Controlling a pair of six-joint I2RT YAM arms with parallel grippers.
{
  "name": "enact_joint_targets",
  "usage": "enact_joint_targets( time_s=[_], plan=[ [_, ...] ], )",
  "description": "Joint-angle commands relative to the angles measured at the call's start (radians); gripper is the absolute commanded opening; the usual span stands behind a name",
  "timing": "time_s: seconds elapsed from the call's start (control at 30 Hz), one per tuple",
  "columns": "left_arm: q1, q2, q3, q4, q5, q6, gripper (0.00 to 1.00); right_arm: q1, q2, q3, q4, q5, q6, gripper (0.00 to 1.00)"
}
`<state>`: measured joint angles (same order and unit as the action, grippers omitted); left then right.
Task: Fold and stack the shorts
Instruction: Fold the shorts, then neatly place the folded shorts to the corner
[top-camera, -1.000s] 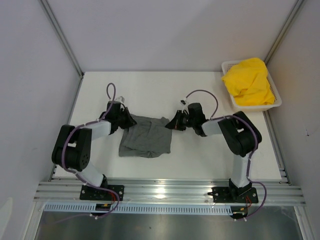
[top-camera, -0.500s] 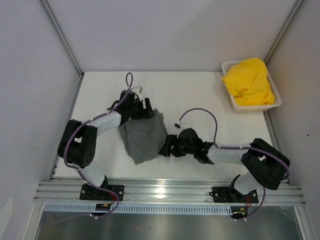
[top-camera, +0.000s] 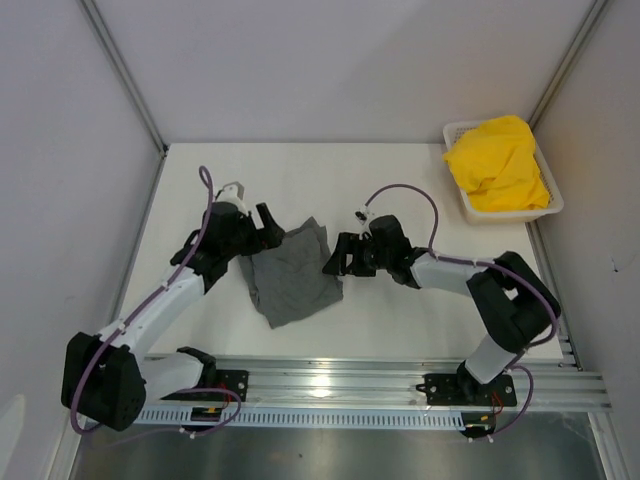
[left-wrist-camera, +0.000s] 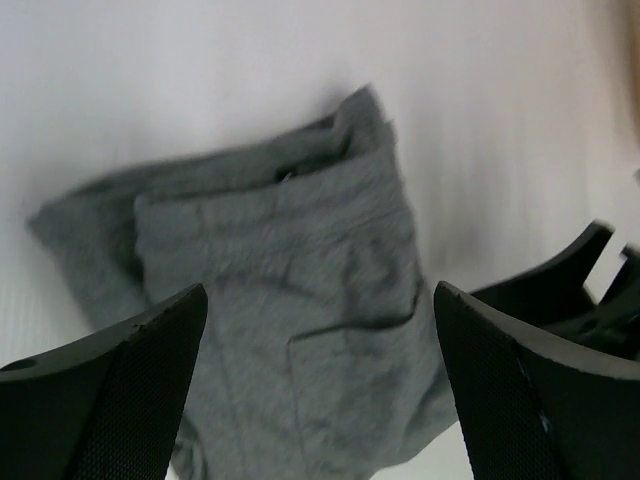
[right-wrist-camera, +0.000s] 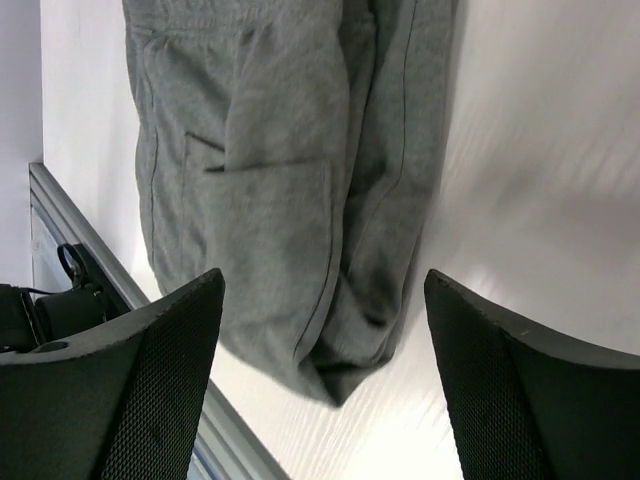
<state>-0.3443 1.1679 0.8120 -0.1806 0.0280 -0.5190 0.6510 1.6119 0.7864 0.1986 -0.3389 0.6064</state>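
Note:
The dark grey shorts (top-camera: 292, 272) lie folded and skewed on the white table between my two arms. My left gripper (top-camera: 268, 228) hovers open at their upper left edge, nothing in it. My right gripper (top-camera: 335, 258) stands open at their right edge, also holding nothing. In the left wrist view the grey shorts (left-wrist-camera: 290, 300) spread below the open left gripper (left-wrist-camera: 320, 290), a back pocket seam showing. In the right wrist view the grey shorts (right-wrist-camera: 270, 170) lie below the open right gripper (right-wrist-camera: 322, 275). The yellow shorts (top-camera: 497, 165) sit bunched in the basket at the back right.
A white mesh basket (top-camera: 451, 135) stands at the table's back right corner. An aluminium rail (top-camera: 340, 385) runs along the near edge, and it shows as the rail (right-wrist-camera: 60, 230) in the right wrist view. Grey walls close in both sides.
Both grippers have gone from shut to open and let go of the grey shorts. The shorts went from a squarer fold to a skewed one. Both arms have drawn back from it.

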Motion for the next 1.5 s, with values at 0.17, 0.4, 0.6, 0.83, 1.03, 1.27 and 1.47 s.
enact_joint_targets(
  time_s=[0.17, 0.4, 0.6, 0.83, 1.03, 1.27, 1.47],
  plan=[
    [0.004, -0.152, -0.276, -0.059, -0.037, -0.159, 0.96, -0.044, 0.230, 0.164, 0.041, -0.215, -0.068, 0.85],
    [0.004, -0.169, -0.338, -0.069, -0.046, -0.165, 0.97, -0.044, 0.315, 0.208, 0.087, -0.267, -0.042, 0.80],
    [0.016, -0.106, -0.381, 0.003, -0.007, -0.171, 0.97, -0.044, 0.330, 0.212, 0.098, -0.272, -0.040, 0.69],
    [0.039, -0.051, -0.404, 0.047, -0.008, -0.176, 0.94, -0.044, 0.332, 0.203, 0.119, -0.267, -0.030, 0.56],
    [0.064, -0.030, -0.381, 0.055, -0.022, -0.147, 0.45, -0.024, 0.319, 0.185, 0.127, -0.235, -0.020, 0.17],
    [0.151, -0.085, -0.349, -0.043, -0.137, -0.113, 0.12, 0.113, 0.278, 0.133, 0.194, -0.059, 0.056, 0.00],
    [0.332, -0.047, -0.336, -0.146, -0.200, -0.159, 0.08, 0.266, 0.315, 0.112, 0.340, 0.106, 0.196, 0.00]
  ],
)
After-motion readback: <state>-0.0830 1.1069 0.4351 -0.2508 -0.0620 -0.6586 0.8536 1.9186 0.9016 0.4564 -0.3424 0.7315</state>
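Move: Behind and below the open left hand lies the left edge of the shorts, about 8 cm back, 4 cm to its left and 15 cm down; the middle of the shorts is some 5 cm back, 3 cm right and 16 cm down. The open right hand hovers low by their right edge, about 2 cm ahead, 4 cm left and 4 cm below; the shorts' far corner is roughly 15 cm ahead of it, 7 cm left and 6 cm down. Sinking about 14 cm while drawing back 8, the left hand tips down some 20 degrees onto the shorts' left edge; the right eases down, left and slightly forward to the right edge. Both close, pinching cloth, then drag it left along the table, the left hand by about 7 cm turning counter-clockwise, the right by about 6 cm while also coming back. ##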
